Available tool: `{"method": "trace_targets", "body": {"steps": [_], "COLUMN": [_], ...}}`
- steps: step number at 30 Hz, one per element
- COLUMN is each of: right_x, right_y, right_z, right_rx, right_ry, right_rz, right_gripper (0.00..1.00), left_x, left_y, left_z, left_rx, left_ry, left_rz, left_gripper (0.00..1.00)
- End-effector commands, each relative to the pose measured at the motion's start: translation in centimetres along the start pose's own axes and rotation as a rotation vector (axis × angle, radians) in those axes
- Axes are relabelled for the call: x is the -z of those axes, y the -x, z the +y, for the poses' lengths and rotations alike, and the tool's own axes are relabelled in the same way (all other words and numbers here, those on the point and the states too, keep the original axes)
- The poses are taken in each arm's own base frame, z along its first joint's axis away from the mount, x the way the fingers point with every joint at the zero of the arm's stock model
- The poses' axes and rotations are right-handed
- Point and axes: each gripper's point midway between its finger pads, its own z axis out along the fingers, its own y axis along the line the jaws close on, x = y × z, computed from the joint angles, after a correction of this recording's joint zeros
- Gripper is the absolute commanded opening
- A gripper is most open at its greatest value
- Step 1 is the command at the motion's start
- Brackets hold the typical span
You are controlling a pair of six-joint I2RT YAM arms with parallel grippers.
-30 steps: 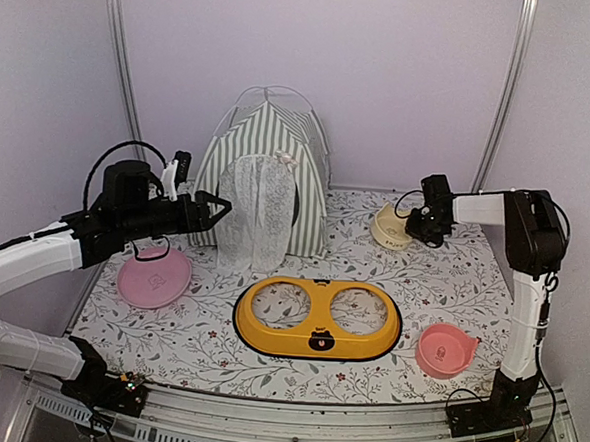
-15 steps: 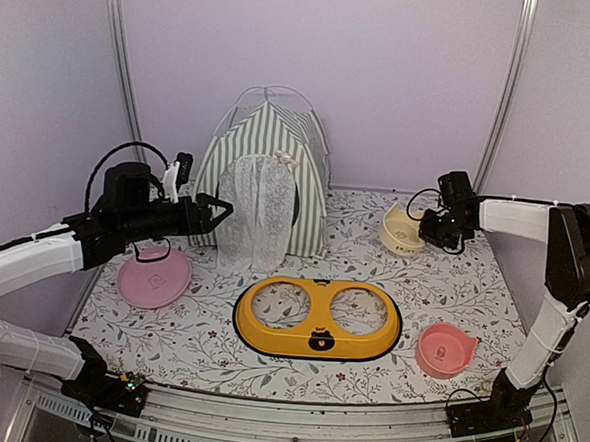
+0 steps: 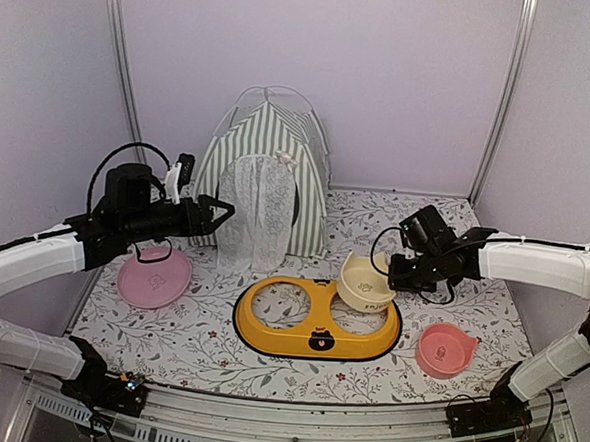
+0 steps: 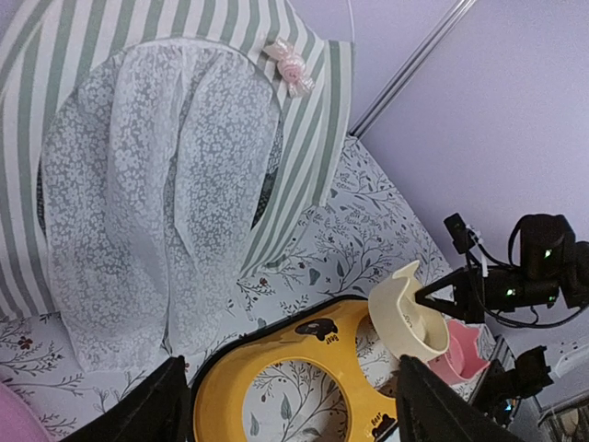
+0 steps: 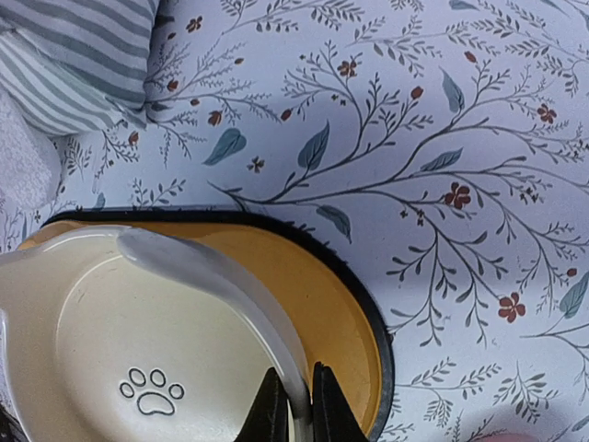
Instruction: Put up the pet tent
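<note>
The pet tent [image 3: 268, 169] stands upright at the back of the mat, grey-green and white striped, its lace curtain [image 4: 147, 212] hanging over the door. My left gripper [image 3: 220, 210] hovers open just left of the curtain, nothing between its fingers [image 4: 156, 410]. My right gripper [image 3: 392, 272] is shut on the rim of a cream bowl [image 3: 364, 282], holding it tilted above the right hole of the yellow feeder tray [image 3: 268, 330]. The wrist view shows the cream bowl [image 5: 129, 350] with a paw print, its rim pinched by my right gripper [image 5: 296, 405].
A pink plate [image 3: 154, 278] lies on the mat under the left arm. A pink bowl [image 3: 444, 349] sits at the front right. The yellow feeder tray [image 4: 230, 387] has two round holes. Walls and frame poles close in the back and sides.
The right arm has carried the cream bowl from the back right of the mat forward and left, to above the tray's right hole. The left arm has stayed still.
</note>
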Motion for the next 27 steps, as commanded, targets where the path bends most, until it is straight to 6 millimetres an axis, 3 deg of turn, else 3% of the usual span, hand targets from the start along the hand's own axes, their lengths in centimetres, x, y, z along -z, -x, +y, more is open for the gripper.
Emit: {"method": "trace_targets", "body": {"steps": [1,6,27], "right_x": [1.5,0.9,-1.0], "right_y": [-0.4,-2.1,-4.6], "right_z": [1.8,2.9,2.1], "right_rx": [-0.042,-0.021,0.003], "right_ry": [0.017,0.004,-0.080], "right_rz": [-0.062,-0.039,-0.038], "right_gripper": [0.00,0.00,0.02], "left_x": [-0.4,-0.6,-0.6], "left_y": [-0.6,-0.6,-1.1], "left_z": [-0.4,-0.4,-0.2], "left_rx": [-0.018,-0.014,-0.001], "left_ry": [-0.026,-0.030,-0.030], "left_rz": [0.006,0.009,0.019], "left_gripper": [0.78,0.78,0.78]}}
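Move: The right hand holds the cream bowl by its right rim. The yellow stand's right hole, where the bowl is headed, lies about 6 cm back, 6 cm left and 9 cm below. The stand's left hole is level with that one, some 18 cm farther left; the pink bowl lies about 14 cm back and 12 cm right of the right hand. From the left hand, the right hole is roughly 6 cm back and 29 cm right, well below. Keep the right fingers pinched on the cream bowl's rim and draw it back some 4 cm and slightly left, over the right hole of the yellow stand, sinking a little. Pause briefly, then lower it a further 2 cm towards the hole with a little more back travel, rolling the hand's left side down by roughly 5 degrees. ##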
